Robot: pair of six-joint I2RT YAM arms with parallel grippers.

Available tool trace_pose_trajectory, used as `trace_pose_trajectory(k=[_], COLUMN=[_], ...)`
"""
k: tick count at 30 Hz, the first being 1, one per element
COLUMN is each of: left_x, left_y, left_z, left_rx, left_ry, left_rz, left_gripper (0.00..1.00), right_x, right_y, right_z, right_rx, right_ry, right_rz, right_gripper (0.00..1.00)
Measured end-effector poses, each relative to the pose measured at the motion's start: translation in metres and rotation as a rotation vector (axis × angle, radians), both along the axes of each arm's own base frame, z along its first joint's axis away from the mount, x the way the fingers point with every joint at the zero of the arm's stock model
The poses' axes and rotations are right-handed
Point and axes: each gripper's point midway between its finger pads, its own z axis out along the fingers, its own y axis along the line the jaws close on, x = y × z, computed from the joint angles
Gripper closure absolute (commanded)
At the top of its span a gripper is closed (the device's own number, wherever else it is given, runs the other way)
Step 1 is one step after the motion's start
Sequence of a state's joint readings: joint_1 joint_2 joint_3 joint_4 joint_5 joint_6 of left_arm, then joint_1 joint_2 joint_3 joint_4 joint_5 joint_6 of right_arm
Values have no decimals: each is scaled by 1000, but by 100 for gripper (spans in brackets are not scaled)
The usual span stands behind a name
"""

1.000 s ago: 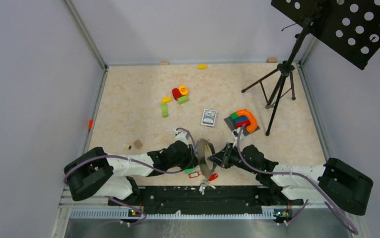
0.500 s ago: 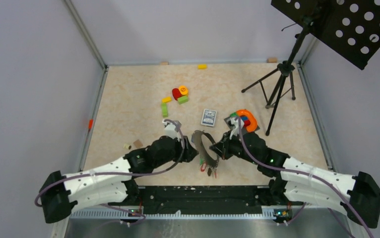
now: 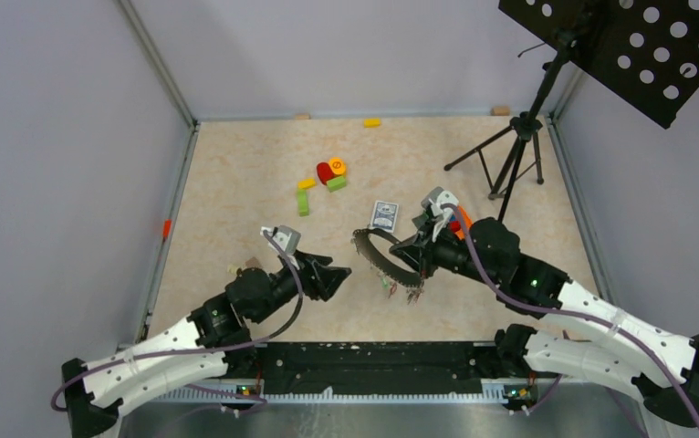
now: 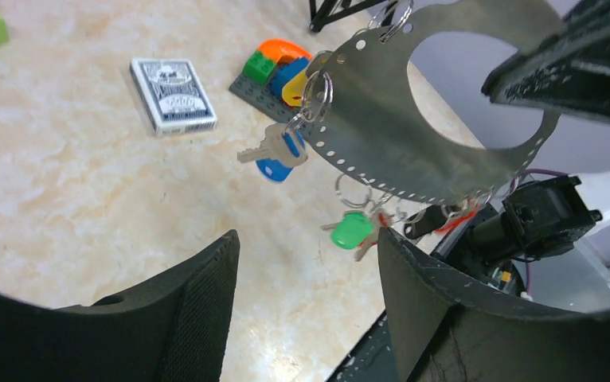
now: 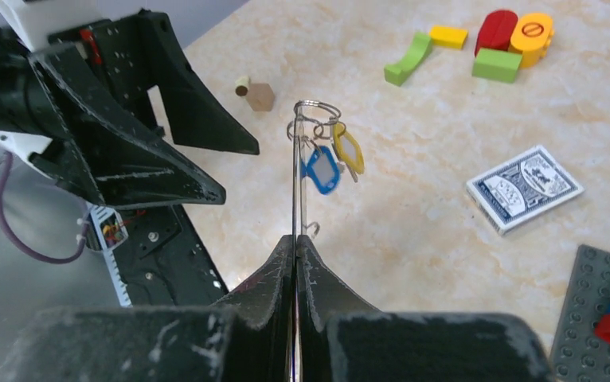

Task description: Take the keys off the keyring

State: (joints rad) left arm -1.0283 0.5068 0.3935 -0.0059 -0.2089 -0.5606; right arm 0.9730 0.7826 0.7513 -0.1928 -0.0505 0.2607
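Observation:
The keyring (image 3: 384, 254) is a wide flat grey metal loop with holes along its rim, held in the air above the table. My right gripper (image 5: 295, 240) is shut on the ring's edge (image 5: 295, 183), seen edge-on there. Keys hang from it on small rings: a blue-tagged key (image 4: 274, 159), a green-tagged one (image 4: 352, 229), a yellow tag (image 5: 348, 151) and a red one (image 4: 461, 219). My left gripper (image 4: 308, 239) is open and holds nothing. It stands left of the ring and just short of it (image 3: 337, 274).
A playing-card box (image 3: 384, 215) lies just beyond the ring. Coloured blocks (image 3: 330, 173) and a green piece (image 3: 303, 203) lie farther back. An orange arch on a grey baseplate (image 4: 282, 60) sits behind the right arm. A tripod stand (image 3: 515, 155) is back right; small wooden pieces (image 5: 260, 95) are left.
Both arms have risen higher above the table. The right gripper carried the keyring higher. The left gripper opened and drew off to the left of the ring.

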Motion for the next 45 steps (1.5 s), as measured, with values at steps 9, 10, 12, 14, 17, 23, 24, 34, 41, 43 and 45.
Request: trace_pose_trajectory(k=[9,10,12,14,17,23,24,34,41,43,45], left_x=[-20,-23,-30,-36,-42,-47,-48,-50,-49,-49,-48], left_y=[-2,-4,-7,-10,-15,-28,-30,-35,-41,-43,-44], left_z=[23,26,34,42,49,45,46,59,56,55,54], left_rx=[-57,-63,-82,-100,-117,-104,-105,-148,-143,-143,-141], left_ry=[-309,-337,-386,-429,-472,-498,-505,-564,-565,-565,-563], left_rz=[-154,-174,-214,-251,-298,-364,-371,-389,-407,-411,-411], left_gripper=[33,34,35,36,37,37,37,36,36,37,37], right_x=[-8,-9,-10,-10,-10,-12,-13,-22,-27,-28,-29], right_y=[6,6,6,7,10,14,15,22,25,26,26], right_z=[53,57,64,70,81,94,95,113,127,130,133], right_rx=[72,82,102,121,153,203,210,295,350,362,373], right_ry=[-33,-29,-23,-18,-12,8,12,28,28,27,26], right_rz=[52,53,54,53,53,62,67,121,149,156,162], right_gripper=[100,100,100,100,100,100,100,100,100,100,100])
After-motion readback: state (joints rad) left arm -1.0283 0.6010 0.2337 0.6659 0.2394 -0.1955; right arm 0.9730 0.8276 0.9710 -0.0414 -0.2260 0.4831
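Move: The green-tagged key hangs from the keyring plate, roughly 10 cm to the right of the open left hand, 4 cm ahead and 6 cm lower; a red-tagged key hangs 2 cm farther right of it. The plate's middle is about 11 cm right, 5 ahead and 3 above that hand, the blue-tagged key some 9 ahead and 4 right. From the right hand, which already pinches the plate, the green-tagged key is about 3 cm left, 2 back and 10 down. The keyring, kept pinched in the shut right fingers, is raised about 13 cm, drifting slightly back and left while the hand rolls its left side up. The left hand goes up and back, then right, about 5 cm each way, towards the green-tagged key, fingertips tilting up some 30 degrees and swinging clockwise, fingers staying open. ##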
